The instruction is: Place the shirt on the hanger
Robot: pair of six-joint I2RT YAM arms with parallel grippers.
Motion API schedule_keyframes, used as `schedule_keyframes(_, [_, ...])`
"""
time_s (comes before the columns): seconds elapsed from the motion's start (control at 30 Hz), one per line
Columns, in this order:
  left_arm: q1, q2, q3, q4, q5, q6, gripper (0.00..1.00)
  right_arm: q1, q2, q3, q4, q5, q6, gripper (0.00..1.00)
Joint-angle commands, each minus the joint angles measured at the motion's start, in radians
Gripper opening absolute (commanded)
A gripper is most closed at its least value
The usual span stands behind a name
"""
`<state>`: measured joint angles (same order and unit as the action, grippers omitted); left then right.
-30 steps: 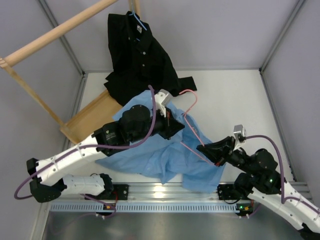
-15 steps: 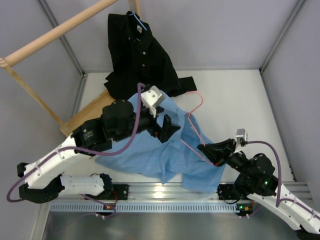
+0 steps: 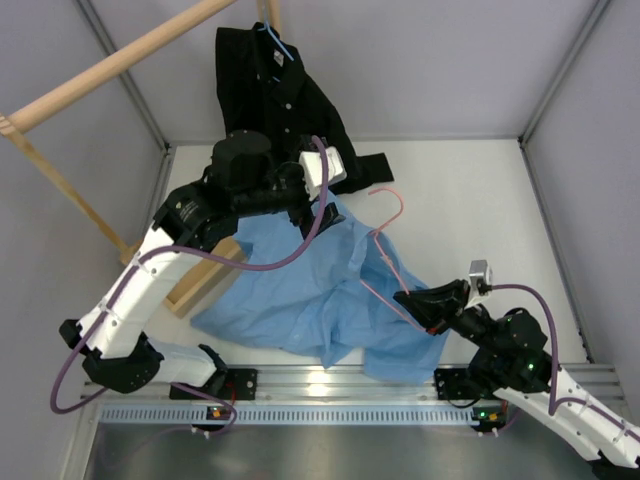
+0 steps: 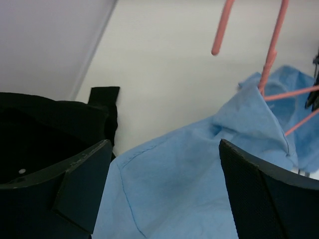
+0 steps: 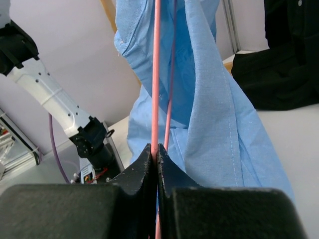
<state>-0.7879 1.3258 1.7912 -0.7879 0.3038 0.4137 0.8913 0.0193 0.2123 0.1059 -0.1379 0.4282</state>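
Observation:
The light blue shirt lies crumpled on the table. The pink wire hanger stands tilted over its right part, with the hook toward the back and the shirt draped partly over the wire. My right gripper is shut on the hanger's wire, beside hanging blue cloth. My left gripper is open and empty, raised above the shirt's far edge. In the left wrist view the gripper hovers over the shirt, and the hanger is at the upper right.
A black shirt hangs on a blue hanger from a wooden rail at the back; its hem rests on the table. The rack's wooden base lies at the left. Grey walls close in the left, back and right.
My left gripper has lifted off the blue shirt and drawn back toward the black shirt, jaws open. My right gripper still holds the hanger, nearly in the same place.

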Motion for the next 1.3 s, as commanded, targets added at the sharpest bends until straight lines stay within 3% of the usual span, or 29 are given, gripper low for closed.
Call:
schedule_keyframes(0.0, [0.033, -0.014, 0.04, -0.132, 0.29, 0.195, 0.89, -0.005, -0.056, 0.071, -0.018, -0.046, -0.031, 0.0])
schedule_keyframes(0.17, [0.039, 0.05, 0.08, -0.207, 0.333, 0.244, 0.81, -0.003, -0.062, 0.082, -0.049, -0.081, -0.036, 0.0])
schedule_keyframes(0.37, [0.039, 0.11, 0.105, -0.303, 0.5, 0.254, 0.71, -0.005, -0.064, 0.09, -0.06, -0.098, -0.048, 0.0])
schedule_keyframes(0.43, [0.039, 0.127, 0.09, -0.303, 0.501, 0.24, 0.61, -0.005, -0.058, 0.098, -0.06, -0.117, -0.051, 0.0])
schedule_keyframes(0.6, [0.039, 0.139, 0.068, -0.303, 0.517, 0.232, 0.57, -0.005, -0.048, 0.108, -0.055, -0.143, -0.051, 0.0])
schedule_keyframes(0.67, [0.039, 0.131, 0.06, -0.304, 0.535, 0.238, 0.51, -0.005, -0.047, 0.108, -0.052, -0.146, -0.049, 0.0])
schedule_keyframes(0.97, [0.039, 0.13, 0.065, -0.278, 0.662, 0.208, 0.54, -0.005, 0.014, 0.105, 0.034, -0.193, -0.02, 0.0])
schedule_keyframes(1.27, [0.039, 0.09, -0.028, -0.024, 0.523, -0.027, 0.52, -0.003, 0.024, 0.105, 0.054, -0.212, -0.014, 0.0])
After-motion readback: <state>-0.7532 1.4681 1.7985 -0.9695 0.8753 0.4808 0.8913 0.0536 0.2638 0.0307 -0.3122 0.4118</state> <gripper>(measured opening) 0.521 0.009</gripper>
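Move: About 12 cm to the left hand's right, 4 cm back and 9 cm below is the neck of the pink hanger. Its hook stands some 13 cm right, 2 cm ahead and 6 cm below that hand; the blue shirt's collar edge is about 8 cm right, 6 cm back and 11 cm below. From the right hand, which already pinches a hanger arm, the neck is roughly 12 cm ahead, 6 cm left and 7 cm above, the collar edge 10 cm ahead, 10 cm left and 5 cm above. Drawing back about 7 cm while sinking and easing right, the left hand closes in on the hanger's neck and the blue collar beside it. Its wrist swings clockwise some 30 degrees to point right, rolling too, and the fingers narrow from wide to about half open without gripping. The right hand keeps its pinch, easing back slightly and turning the hanger a little counter-clockwise. ##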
